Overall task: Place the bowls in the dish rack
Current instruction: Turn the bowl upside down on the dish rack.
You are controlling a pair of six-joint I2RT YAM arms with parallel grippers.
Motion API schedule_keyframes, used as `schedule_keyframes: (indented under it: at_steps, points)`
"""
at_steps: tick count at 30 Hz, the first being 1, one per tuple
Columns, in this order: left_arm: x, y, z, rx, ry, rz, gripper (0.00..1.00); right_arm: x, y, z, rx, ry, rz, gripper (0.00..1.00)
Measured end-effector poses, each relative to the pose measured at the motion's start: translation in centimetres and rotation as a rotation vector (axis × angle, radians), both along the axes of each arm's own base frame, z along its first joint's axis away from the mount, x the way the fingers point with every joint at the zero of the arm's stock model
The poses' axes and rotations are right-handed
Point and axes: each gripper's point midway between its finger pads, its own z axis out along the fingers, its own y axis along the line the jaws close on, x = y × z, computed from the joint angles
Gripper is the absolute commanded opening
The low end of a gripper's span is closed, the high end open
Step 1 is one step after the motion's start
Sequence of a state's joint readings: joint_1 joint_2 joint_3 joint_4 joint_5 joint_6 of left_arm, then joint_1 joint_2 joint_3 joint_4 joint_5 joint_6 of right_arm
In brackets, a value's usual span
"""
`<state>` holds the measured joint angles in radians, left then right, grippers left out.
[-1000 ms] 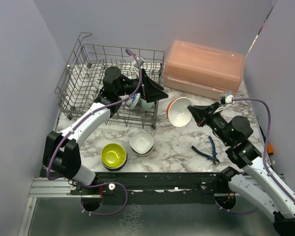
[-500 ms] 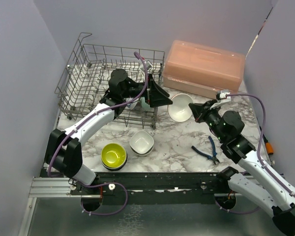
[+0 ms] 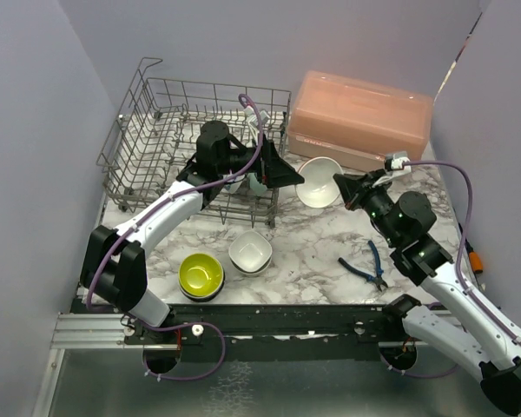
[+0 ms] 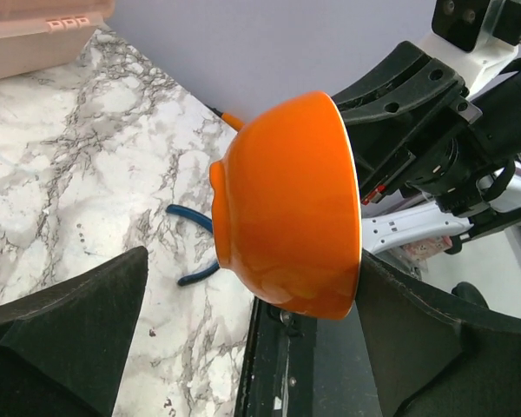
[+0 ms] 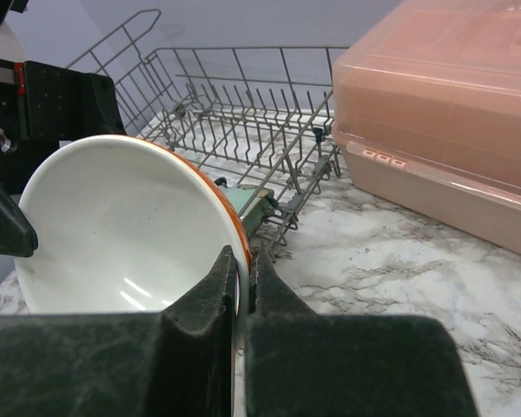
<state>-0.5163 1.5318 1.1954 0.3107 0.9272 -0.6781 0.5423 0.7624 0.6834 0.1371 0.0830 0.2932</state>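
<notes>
My right gripper (image 3: 340, 188) is shut on the rim of an orange bowl (image 3: 319, 182) with a white inside, and holds it tilted in the air just right of the dish rack (image 3: 139, 130). In the right wrist view my fingers (image 5: 210, 300) pinch that rim (image 5: 243, 278). My left gripper (image 3: 288, 174) stands wide open at the rack's right end. The orange bowl (image 4: 286, 208) hangs between its two black fingers (image 4: 69, 330). In the rack, a pale teal bowl (image 3: 259, 183) and a blue-patterned one (image 3: 235, 180) are partly hidden by my left arm.
A lime-yellow bowl (image 3: 201, 274) on a dark one and a white bowl (image 3: 250, 252) sit near the table's front edge. Blue-handled pliers (image 3: 365, 265) lie to the right. A pink lidded box (image 3: 360, 122) stands behind. Grey walls close in both sides.
My right gripper has carried the orange bowl slightly back. My left gripper has edged slightly right to meet it, so the bowl now sits between its open fingers.
</notes>
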Motion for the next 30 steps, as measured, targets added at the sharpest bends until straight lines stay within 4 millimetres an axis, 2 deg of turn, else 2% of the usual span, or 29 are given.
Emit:
schedule_keyframes:
  at_steps: [8, 12, 17, 23, 25, 27, 30]
  points:
    - [-0.3, -0.9, -1.0, 0.023, 0.030, -0.040, 0.93, 0.5, 0.8, -0.5, -0.013, 0.006, 0.027, 0.00]
    - [-1.1, -1.4, -1.7, 0.037, 0.056, -0.072, 0.83, 0.8, 1.4, -0.4, -0.017, 0.011, 0.044, 0.00]
    - [-1.9, -1.6, -1.4, 0.035, 0.056, -0.115, 0.64, 1.0, 1.9, -0.1, -0.015, 0.007, 0.065, 0.00]
    - [-2.1, -1.6, -1.3, 0.036, 0.045, -0.127, 0.31, 1.1, 2.1, -0.3, -0.017, 0.012, 0.069, 0.00]
    - [-2.0, -1.5, -1.3, 0.036, 0.041, -0.125, 0.16, 1.2, 2.1, -0.3, -0.018, 0.013, 0.069, 0.01]
    - [-1.8, -1.4, -1.3, 0.036, 0.040, -0.120, 0.02, 1.2, 2.1, -0.3, -0.016, 0.014, 0.070, 0.04]
    - [-1.5, -1.2, -1.3, 0.037, 0.040, -0.109, 0.00, 1.2, 2.2, -0.3, -0.010, 0.019, 0.073, 0.21]
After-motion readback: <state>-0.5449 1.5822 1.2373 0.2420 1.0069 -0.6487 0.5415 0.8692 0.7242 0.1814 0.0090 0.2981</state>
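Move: The orange-and-white bowl, already held by its right rim in the right fingers, has its middle roughly 6 cm right of the left hand, 2 cm back and just below. From the right hand that bowl lies about 5 cm left and 1 cm ahead. Counted from the left hand, the green bowl in the rack sits some 8 cm left, 1 cm back and 10 lower; the pink box about 19 cm right, 15 ahead; the square white bowl 10 cm left, 18 back. The orange-and-white bowl is carried about 2 cm left and 1 cm forward by the right hand, which keeps its rim pinch. Meanwhile the wide-open left hand eases back, right and down, under 3 cm in all, turning slightly clockwise, and closes about a third of its range until stopped by the bowl, one finger on the foot side, the other at the rim side; it then drifts slightly forward and left. ##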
